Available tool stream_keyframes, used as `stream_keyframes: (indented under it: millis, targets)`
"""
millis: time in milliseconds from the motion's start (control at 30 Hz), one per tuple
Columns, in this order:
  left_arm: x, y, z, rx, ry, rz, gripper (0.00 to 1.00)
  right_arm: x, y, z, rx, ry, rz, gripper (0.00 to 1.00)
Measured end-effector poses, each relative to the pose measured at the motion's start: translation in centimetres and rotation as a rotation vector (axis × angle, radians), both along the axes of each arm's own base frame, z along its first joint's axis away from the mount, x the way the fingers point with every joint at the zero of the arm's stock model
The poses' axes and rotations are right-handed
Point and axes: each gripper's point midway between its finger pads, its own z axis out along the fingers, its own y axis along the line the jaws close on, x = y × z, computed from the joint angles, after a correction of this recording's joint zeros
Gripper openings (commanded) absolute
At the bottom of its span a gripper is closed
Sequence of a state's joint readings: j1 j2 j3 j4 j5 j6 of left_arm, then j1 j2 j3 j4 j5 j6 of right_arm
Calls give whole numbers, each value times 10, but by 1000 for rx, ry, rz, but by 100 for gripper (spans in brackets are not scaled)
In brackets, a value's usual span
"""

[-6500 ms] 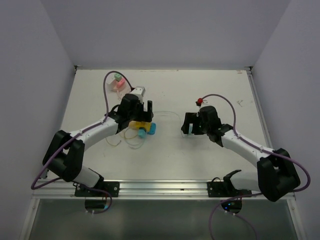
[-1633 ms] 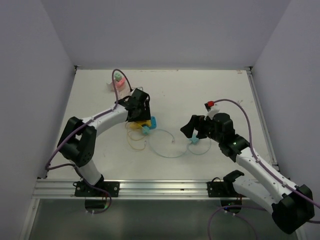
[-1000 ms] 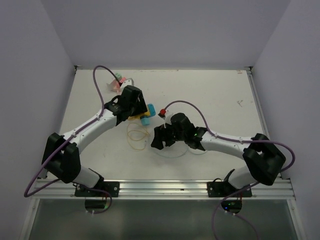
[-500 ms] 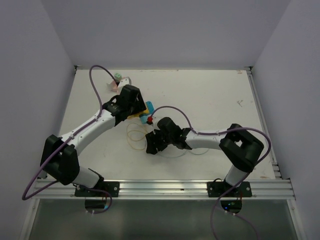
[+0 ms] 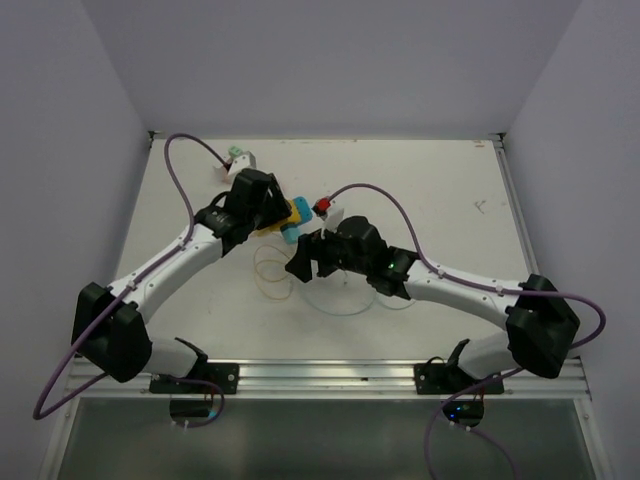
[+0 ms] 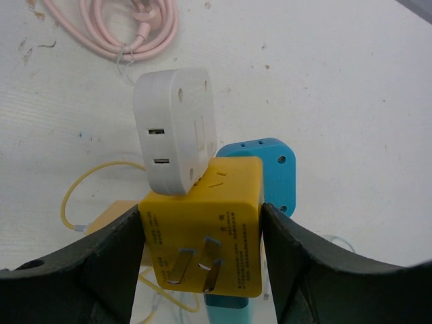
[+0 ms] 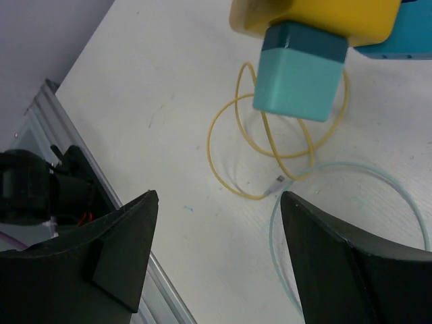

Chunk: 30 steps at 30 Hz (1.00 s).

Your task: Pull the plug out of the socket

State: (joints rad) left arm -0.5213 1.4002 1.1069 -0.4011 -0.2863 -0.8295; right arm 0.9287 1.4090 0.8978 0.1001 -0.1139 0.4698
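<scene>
My left gripper [image 6: 200, 233] is shut on the yellow socket cube [image 6: 202, 223], its fingers pressed against two opposite sides and the metal prongs facing the camera. A white plug [image 6: 177, 128] sits on one face, a blue plug [image 6: 266, 172] on another, and a teal plug [image 6: 226, 302] hangs from the underside. In the top view the socket [image 5: 272, 218] is held above the table's middle left. My right gripper [image 7: 219, 229] is open just short of the teal plug [image 7: 300, 71] and touches nothing; from above, the right gripper [image 5: 305, 258] sits just right of the socket.
A loose yellow cable [image 7: 270, 135] and a pale thin cable loop [image 7: 337, 202] lie on the table under the socket. A coiled pink cable [image 6: 128, 23] lies at the back left. The metal rail [image 7: 61, 128] runs along the near edge.
My right gripper has moved up and back toward the yellow socket. The left gripper has kept its hold and shifted the socket slightly to the right.
</scene>
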Motion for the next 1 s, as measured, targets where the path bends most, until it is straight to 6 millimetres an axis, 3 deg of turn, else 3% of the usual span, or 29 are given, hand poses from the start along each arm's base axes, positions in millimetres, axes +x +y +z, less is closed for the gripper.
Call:
stream_keyframes:
  millis: [500,700,833,967,1000]
  targets:
    - [-21,-5,14,-119,-30,-32,0,44,6,8,68,83,-176,78]
    - [-24,-8,24,-154,-60,-50,0,53,13,12,90,87,-191,72]
    - [-23,-10,31,-174,-91,-55,0,55,17,12,99,96,-194,58]
    - [-24,-9,32,-183,-109,-54,0,54,18,13,107,101,-191,31]
    - [-23,-9,33,-186,-114,-54,0,55,18,14,110,101,-190,19]
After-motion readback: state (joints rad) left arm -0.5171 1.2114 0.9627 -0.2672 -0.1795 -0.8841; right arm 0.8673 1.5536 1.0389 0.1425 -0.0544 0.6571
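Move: The teal plug I want hangs from the near side of the yellow socket. From my open right hand it is about 7 cm ahead, 3 cm to the left and roughly 1 cm lower. The yellow socket is some 11 cm ahead, 5 cm left and 2 cm up; the blue plug about 12 cm straight ahead, 1 cm up. From my left hand, which grips the socket, the teal plug lies 5 cm back, 2 cm right and 3 cm below. I reach my open right hand about 5.5 cm forward and slightly left to the teal plug, turning some 10 degrees clockwise, then close my fingers on its two sides below the yellow socket. Meanwhile my left hand keeps its grip on the socket, lifting it about 3 cm and drawing it 2 cm back, its left side rolling down about 10 degrees. ##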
